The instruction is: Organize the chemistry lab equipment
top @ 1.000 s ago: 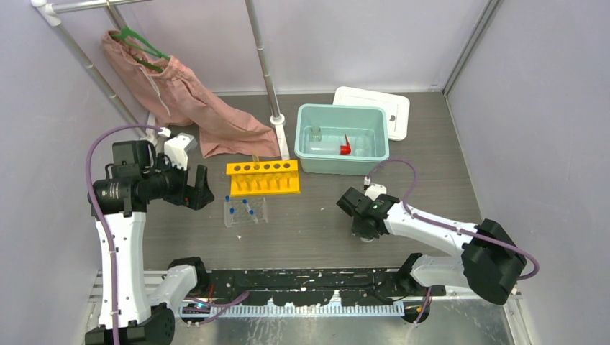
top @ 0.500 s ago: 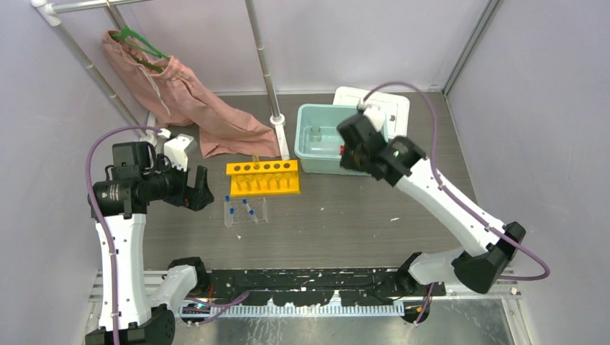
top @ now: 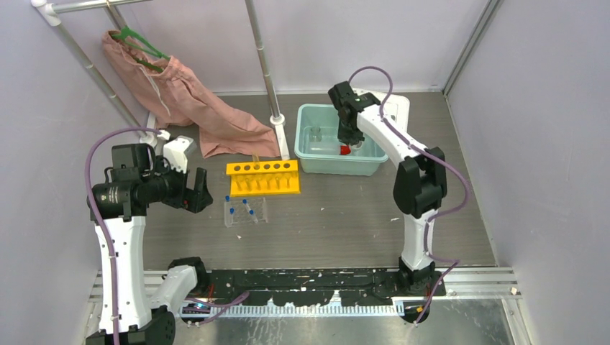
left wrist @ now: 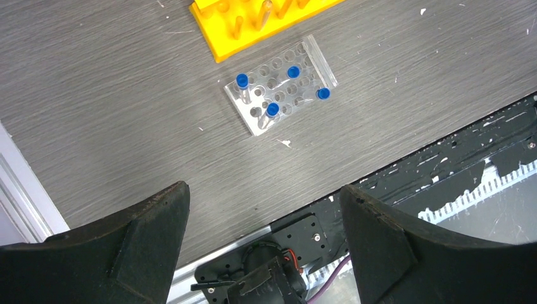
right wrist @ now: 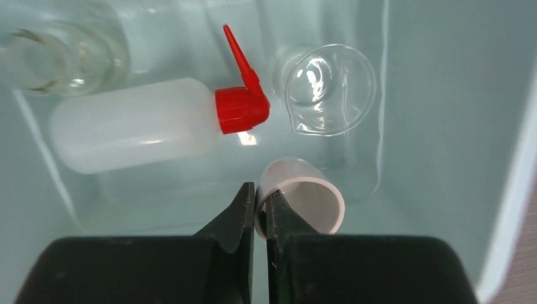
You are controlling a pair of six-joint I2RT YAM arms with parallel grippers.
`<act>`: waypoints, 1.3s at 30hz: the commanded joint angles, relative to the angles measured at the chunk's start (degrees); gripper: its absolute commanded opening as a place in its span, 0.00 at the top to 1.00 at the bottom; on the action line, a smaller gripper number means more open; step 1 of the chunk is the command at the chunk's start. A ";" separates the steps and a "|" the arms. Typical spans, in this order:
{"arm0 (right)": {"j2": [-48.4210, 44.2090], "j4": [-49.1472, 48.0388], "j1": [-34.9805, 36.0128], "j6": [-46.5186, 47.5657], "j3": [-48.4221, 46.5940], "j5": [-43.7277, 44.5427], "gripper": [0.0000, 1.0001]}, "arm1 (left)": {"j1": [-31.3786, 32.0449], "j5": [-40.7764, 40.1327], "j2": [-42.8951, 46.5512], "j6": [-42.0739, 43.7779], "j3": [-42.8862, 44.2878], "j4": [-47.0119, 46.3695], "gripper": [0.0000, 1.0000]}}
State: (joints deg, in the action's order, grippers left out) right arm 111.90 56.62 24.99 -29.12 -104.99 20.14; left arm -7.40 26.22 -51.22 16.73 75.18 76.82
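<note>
My right gripper (right wrist: 259, 201) is inside the teal bin (top: 374, 154), shut on the rim of a tiny white cup (right wrist: 310, 202) that it holds above the bin floor. Below it lie the white squeeze bottle (right wrist: 126, 133) with its red nozzle (right wrist: 242, 107), a clear glass beaker (right wrist: 326, 88) and a clear glass bottle. My left gripper (left wrist: 263, 202) hangs open and empty above the left of the table. Past it lie the clear well tray (left wrist: 282, 92) with several blue-capped tubes (left wrist: 242, 80) and the yellow tube rack (top: 263, 177).
The bin's white lid (top: 392, 108) lies behind the bin. A pink garment (top: 194, 108) on a green hanger (top: 140, 43) drapes from the rail at back left. A vertical pole (top: 265, 68) stands just left of the bin. Purple walls close both sides.
My right arm has swung from the front of the table up and back to the teal bin, carrying the white cup, and now reaches down into it. The left arm has stayed put.
</note>
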 commanded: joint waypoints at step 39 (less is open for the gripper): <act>-3.93 -4.14 -2.09 1.03 4.08 -8.02 0.36 | 0.09 -0.78 -0.06 0.64 2.24 0.46 0.12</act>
State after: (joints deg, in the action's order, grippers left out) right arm 115.96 49.67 23.03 -28.40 -92.05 11.35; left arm -7.40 25.26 -51.59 16.93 75.20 77.84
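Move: My right hand holds the small white cup inside the green bin. Its spot on the bin floor is about 12 cm below, 3 cm back and 1 cm right. The red-capped wash bottle lies some 8 cm left and 1 cm ahead, the glass beaker about 2 cm right and 2 cm ahead, and the small glass jar roughly 13 cm left and 4 cm ahead, all about 11 cm down. From my left hand that spot is some 41 cm right, 22 cm ahead and 23 cm below. I lower the white cup about 11 cm with my right hand into the near part of the bin, in front of the beaker and bottle cap, first straight down, then also drawing back some 3 cm while the fingers tip about 15 degrees nearer to vertical. Near the floor I open my fingers, let go of the cup, and start back up by a couple of centimetres. ##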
